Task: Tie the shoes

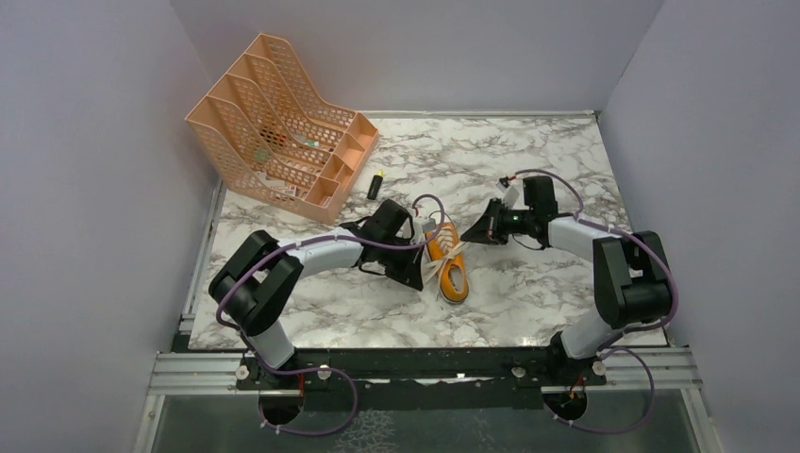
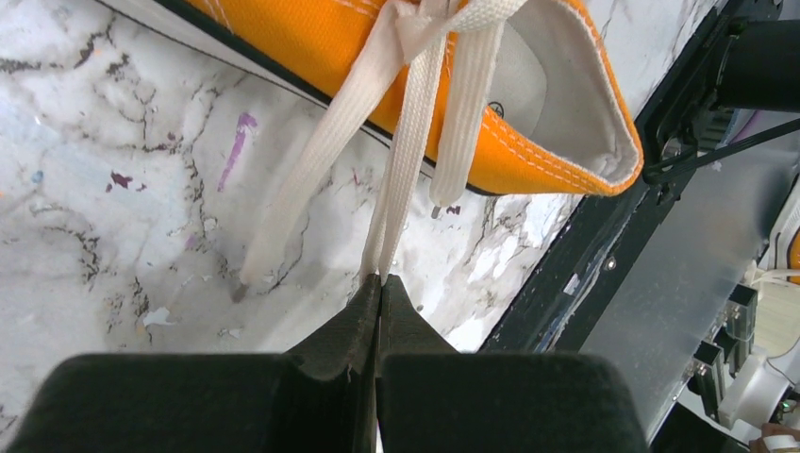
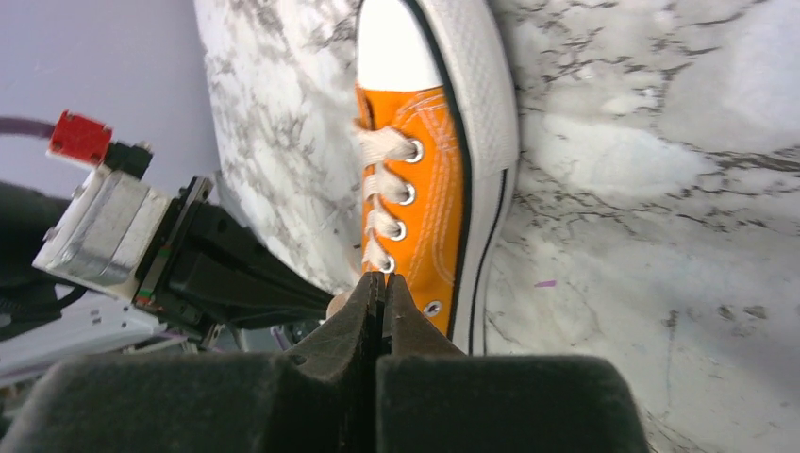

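Note:
The shoe [image 1: 454,272] is a small orange sneaker with a white toe cap, lying mid-table between both grippers. My left gripper [image 1: 422,271] is on its left side. In the left wrist view this gripper [image 2: 380,280] is shut on a doubled strand of white lace [image 2: 408,170] that runs taut up to the shoe's [image 2: 528,123] opening. My right gripper [image 1: 465,240] is at the shoe's right side. In the top view its jaws [image 3: 383,278] are shut on a lace [image 3: 378,257] strand, held up off the shoe's right side.
A peach file rack [image 1: 283,123] stands at the back left, with a small black marker [image 1: 375,184] beside it. Grey walls enclose the marble table [image 1: 528,293]. The left arm's black gripper body [image 3: 236,274] sits close beside my right fingers.

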`<action>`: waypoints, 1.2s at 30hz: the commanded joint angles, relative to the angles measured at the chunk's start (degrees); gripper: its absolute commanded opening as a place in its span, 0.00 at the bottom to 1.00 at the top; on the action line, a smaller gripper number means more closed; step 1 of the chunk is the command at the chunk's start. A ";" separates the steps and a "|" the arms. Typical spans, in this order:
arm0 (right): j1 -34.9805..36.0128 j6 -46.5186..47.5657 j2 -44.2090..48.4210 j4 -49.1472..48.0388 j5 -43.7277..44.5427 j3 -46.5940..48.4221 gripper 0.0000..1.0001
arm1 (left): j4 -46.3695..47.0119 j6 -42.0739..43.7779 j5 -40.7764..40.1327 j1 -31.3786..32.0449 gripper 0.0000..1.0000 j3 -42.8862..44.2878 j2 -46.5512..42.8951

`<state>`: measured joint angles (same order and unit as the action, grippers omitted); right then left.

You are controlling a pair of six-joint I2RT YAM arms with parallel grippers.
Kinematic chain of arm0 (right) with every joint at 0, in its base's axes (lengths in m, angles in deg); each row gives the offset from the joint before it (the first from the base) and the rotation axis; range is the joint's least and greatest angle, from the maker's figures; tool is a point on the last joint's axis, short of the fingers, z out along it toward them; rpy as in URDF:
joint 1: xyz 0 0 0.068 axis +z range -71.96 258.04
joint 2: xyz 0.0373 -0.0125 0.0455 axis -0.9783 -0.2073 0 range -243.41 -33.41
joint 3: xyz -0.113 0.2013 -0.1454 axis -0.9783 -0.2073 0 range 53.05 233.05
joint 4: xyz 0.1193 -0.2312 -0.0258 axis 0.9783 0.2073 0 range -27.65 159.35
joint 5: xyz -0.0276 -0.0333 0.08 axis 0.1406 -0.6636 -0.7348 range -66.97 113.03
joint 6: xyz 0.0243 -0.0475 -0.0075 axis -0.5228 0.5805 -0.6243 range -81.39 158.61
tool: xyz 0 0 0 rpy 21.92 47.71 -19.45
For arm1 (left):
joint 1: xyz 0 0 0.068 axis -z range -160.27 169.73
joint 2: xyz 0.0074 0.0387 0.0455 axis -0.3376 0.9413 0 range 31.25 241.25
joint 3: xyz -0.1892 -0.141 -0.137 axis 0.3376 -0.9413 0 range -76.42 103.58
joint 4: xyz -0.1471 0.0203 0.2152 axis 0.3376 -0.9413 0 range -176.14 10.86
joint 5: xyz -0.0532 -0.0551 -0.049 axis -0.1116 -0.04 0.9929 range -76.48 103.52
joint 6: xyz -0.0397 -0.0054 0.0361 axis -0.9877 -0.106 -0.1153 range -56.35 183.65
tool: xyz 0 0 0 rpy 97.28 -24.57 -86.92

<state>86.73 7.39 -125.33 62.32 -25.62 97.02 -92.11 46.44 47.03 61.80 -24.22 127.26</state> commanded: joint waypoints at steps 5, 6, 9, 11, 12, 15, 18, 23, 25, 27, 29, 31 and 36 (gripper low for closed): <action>-0.55 -3.30 3.19 -1.74 10.64 -0.61 0.01 | -2.55 -1.59 0.86 -0.14 0.00 -2.44 -1.96; -0.90 -4.06 3.15 -1.91 10.93 -0.72 0.01 | -2.58 -1.60 0.32 -0.18 0.00 -2.72 -1.96; -1.78 -5.23 2.98 -2.04 11.81 -1.06 0.00 | -2.82 -1.60 -1.65 -0.15 0.00 -3.68 -1.93; -2.15 -5.17 2.76 -2.04 11.84 -1.02 0.01 | -3.21 -1.71 -2.76 -0.18 0.00 -4.08 -1.81; -2.30 -5.10 2.68 -2.07 12.06 -1.09 0.01 | -3.37 -1.80 -3.24 -0.15 0.00 -4.24 -1.71; -3.10 -5.12 2.26 -2.35 11.66 -1.40 0.00 | -3.91 -1.77 -4.75 -0.14 0.00 -4.47 -1.56; -4.05 -5.24 1.78 -2.86 10.93 -1.88 0.00 | -4.57 -1.82 -6.36 -0.21 0.00 -4.64 -1.47; -5.89 -5.19 1.91 -3.52 11.00 -3.00 0.00 | -5.11 -1.63 -7.75 -0.31 0.00 -4.82 -1.09; -6.72 -5.10 2.02 -3.61 10.90 -3.10 0.00 | -5.42 -1.38 -8.53 -0.26 0.00 -4.94 -1.06; -7.36 -4.72 1.93 -3.67 10.40 -3.03 0.00 | -5.64 -1.09 -9.06 -0.27 0.00 -5.06 -1.23; -7.83 -4.43 1.58 -3.61 10.25 -3.04 0.00 | -6.05 -0.79 -9.57 -0.23 0.00 -5.23 -1.34; -8.27 -4.33 1.32 -3.74 9.98 -3.18 0.00 | -6.61 -0.40 -9.75 -0.28 0.00 -5.43 -1.35; -8.49 -4.70 1.52 -5.14 9.53 -4.15 0.00 | -8.08 -0.28 -12.60 -0.30 0.00 -7.15 -2.23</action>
<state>80.28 2.14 -123.50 61.94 -18.62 93.59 -91.87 44.80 39.10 61.73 -28.00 126.34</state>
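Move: Both my hands already pinch lace. From my left hand, the half-drawn knot over the shoe's tongue lies about 5 cm to the right and 5 cm ahead, roughly level. The shoe opening is some 8 cm right and 2 cm ahead. From my right hand the knot is about 5 cm left, 5 cm back and 2 cm lower, with the opening 9 cm back and 2 cm left, and the toe cap 5 cm left and 4 cm ahead. I pull the laces apart across the shoe, keeping both grips shut. My right hand draws about 5 cm to the right, away from the knot, a little forward and down, turning roughly 15 degrees clockwise. My left hand dips back slightly, then comes forward again as it hauls some 2 cm left and as far down, its fingers tilting a bit steeper. ##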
